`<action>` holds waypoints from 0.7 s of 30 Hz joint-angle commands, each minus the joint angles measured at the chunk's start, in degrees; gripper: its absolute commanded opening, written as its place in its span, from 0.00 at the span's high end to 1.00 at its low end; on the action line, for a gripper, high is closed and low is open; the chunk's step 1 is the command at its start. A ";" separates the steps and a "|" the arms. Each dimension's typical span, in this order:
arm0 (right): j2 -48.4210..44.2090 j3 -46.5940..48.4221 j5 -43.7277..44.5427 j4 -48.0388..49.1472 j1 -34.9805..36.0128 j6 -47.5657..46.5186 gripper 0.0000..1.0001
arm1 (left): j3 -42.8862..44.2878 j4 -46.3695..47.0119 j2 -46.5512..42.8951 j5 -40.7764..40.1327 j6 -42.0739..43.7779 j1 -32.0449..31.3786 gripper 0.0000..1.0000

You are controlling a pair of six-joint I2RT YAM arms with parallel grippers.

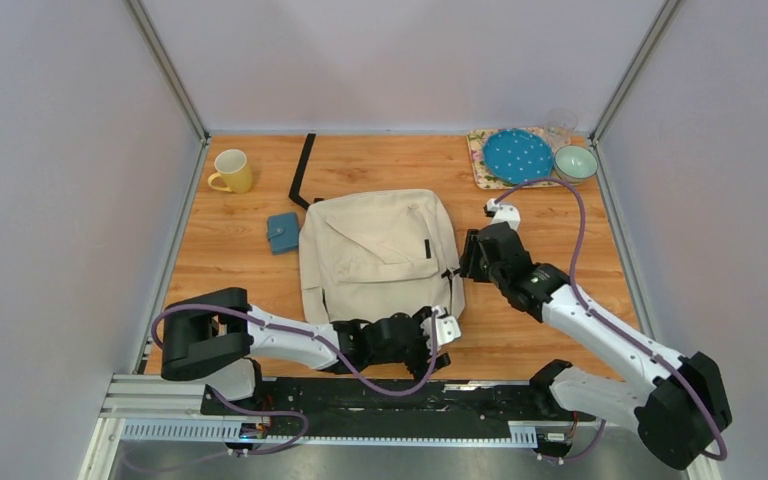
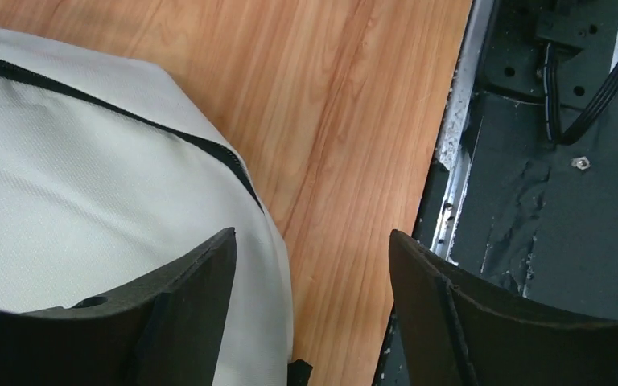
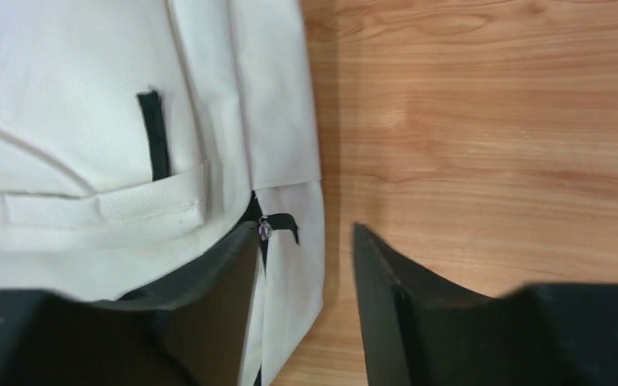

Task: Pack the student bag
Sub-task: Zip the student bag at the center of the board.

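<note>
The student bag [image 1: 380,250] is a cream fabric backpack with black zippers, lying flat in the middle of the wooden table. My left gripper [image 1: 438,330] sits at its near right corner. In the left wrist view this gripper [image 2: 312,241] is open; one finger [image 2: 185,289] is over the bag [image 2: 64,177], and only the corner's edge lies in the gap. My right gripper [image 1: 465,258] is at the bag's right edge. In the right wrist view it [image 3: 306,233] stands partly open astride the bag's [image 3: 72,96] side seam, by a black zipper pull [image 3: 265,231], without pinching it.
A teal wallet [image 1: 283,232] lies just left of the bag and a yellow mug [image 1: 231,170] at the back left. A black strap [image 1: 303,170] runs behind the bag. At the back right are a dotted blue plate [image 1: 517,155], green bowl [image 1: 575,162] and glass [image 1: 560,125].
</note>
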 commanded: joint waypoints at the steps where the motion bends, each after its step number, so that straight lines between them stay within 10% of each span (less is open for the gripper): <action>1: -6.63 -2.09 5.26 0.20 -2.00 0.69 0.36 | 3.83 -8.62 -2.99 2.79 -5.03 3.83 0.23; 10: -12.01 -5.00 -12.20 -0.51 -8.59 4.02 0.25 | -5.14 -18.81 -26.80 -2.56 -13.39 20.85 0.21; 21: -4.28 -2.63 -20.49 6.70 -8.68 9.91 0.27 | -6.54 -29.28 -32.98 -3.01 -18.84 32.83 0.20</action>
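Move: From the left hand, just off the bag's near right corner, the middle of the student bag lies about 17 cm ahead, 12 cm to the left and some 3 cm lower; the blue wallet is roughly 20 cm left of that middle and 9 cm farther out. The right hand has the zip pull about 3 cm to its left, 1 cm back and 5 cm below, with the bag's black tab about 5 cm left of the pull and 5 cm farther out. Swing the left gripper, still open, from the bag's near right corner left and forward over the bag's front, about 20 cm in all, rising some 8 cm before starting to sink, and turn it about 40 degrees counter-clockwise. Meanwhile open the right fingers wide, draw them some 4 cm right and up off the zip pull, then bring them back left and down, tilting the hand's left side up about 15 degrees. ##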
